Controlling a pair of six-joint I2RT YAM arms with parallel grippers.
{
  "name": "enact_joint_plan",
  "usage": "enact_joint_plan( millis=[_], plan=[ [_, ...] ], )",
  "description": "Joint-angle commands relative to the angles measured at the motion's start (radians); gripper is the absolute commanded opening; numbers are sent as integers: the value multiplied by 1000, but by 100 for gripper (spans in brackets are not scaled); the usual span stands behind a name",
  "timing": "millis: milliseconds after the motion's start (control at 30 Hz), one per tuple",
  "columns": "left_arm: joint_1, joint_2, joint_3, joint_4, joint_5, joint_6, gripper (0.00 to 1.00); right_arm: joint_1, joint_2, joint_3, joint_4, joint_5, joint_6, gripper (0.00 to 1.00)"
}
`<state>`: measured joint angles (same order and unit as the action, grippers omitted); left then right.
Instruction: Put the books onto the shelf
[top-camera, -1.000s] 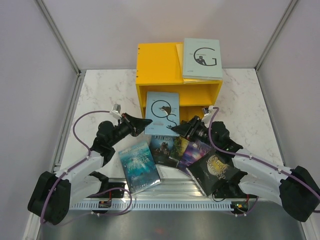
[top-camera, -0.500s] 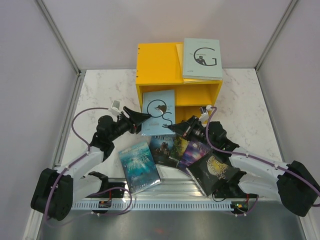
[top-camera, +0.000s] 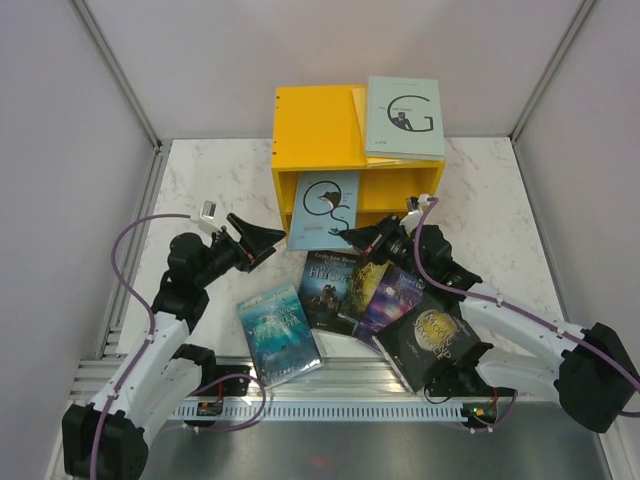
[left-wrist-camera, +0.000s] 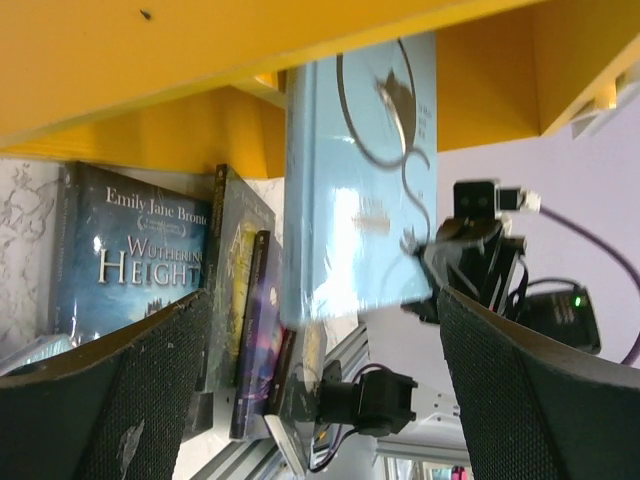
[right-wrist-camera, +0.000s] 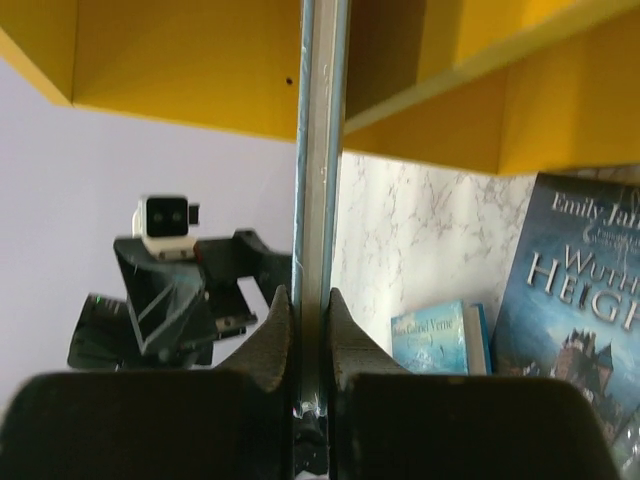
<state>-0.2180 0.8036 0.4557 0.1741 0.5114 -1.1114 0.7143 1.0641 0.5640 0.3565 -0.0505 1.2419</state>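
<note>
A pale blue book (top-camera: 327, 208) stands tilted with its top edge inside the upper compartment of the yellow shelf (top-camera: 315, 125). My right gripper (top-camera: 346, 236) is shut on its lower right corner; the right wrist view shows the book's thin edge (right-wrist-camera: 320, 150) pinched between the fingertips (right-wrist-camera: 312, 322). My left gripper (top-camera: 264, 238) is open, off to the left of the book and apart from it, with nothing between its jaws (left-wrist-camera: 320, 400). A grey "G" book (top-camera: 405, 118) lies on the shelf's top. Several more books lie on the table: ocean cover (top-camera: 278, 333), Wuthering Heights (top-camera: 328, 288), galaxy (top-camera: 392, 298), dark (top-camera: 432, 340).
The loose books fan out between the two arms near the table's front rail (top-camera: 340, 408). Marble tabletop (top-camera: 215, 185) shows on both sides of the shelf. Grey walls close in the back and sides.
My left gripper opened, let go of the pale blue book and drew back to the left. My right gripper shut on the book's corner, and the book moved up into the upper compartment.
</note>
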Motion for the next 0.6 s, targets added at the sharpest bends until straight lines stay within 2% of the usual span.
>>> enact_joint_plan(
  millis=[0,167,367,467,500,567],
  plan=[
    [6,-89,9,-133,16,85,95,-36,52,138,62,28,-47,0],
    [5,-175,-18,-240,1,107,95,-81,137,233,33,6,-81,0],
    [6,-231,-63,-266,3,111,95,-92,255,336,-14,-2,-116,2],
    [5,-238,-83,-269,3,114,94,-96,269,343,-45,3,-134,35],
    [5,-238,-86,-268,3,116,94,-99,258,336,-51,14,-140,54],
    [5,-238,-97,-268,4,117,93,-102,243,315,-71,21,-144,68]
  ],
)
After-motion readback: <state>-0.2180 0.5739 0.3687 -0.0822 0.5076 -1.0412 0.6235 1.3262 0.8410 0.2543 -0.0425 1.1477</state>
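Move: The right gripper already pinches the blue book by its near right corner, the book's far end already in the shelf's upper compartment. The left half of that compartment lies about 14 cm ahead of the hand and 5 cm left; from the left hand it is some 17 cm ahead and 13 cm right. Wuthering Heights lies roughly 16 cm below the right hand, 3 cm back and 4 cm left. The G book on top is about 18 cm ahead, 12 cm right and 14 cm higher. Push the right gripper straight forward about 7 cm, nearly level, keeping the pinch so the blue book slides deeper into the upper compartment, then open the fingers more than halfway around its edge to release it. Meanwhile draw the empty, wide-open left gripper back some 4 cm, then sink it about as far, away from the book. ##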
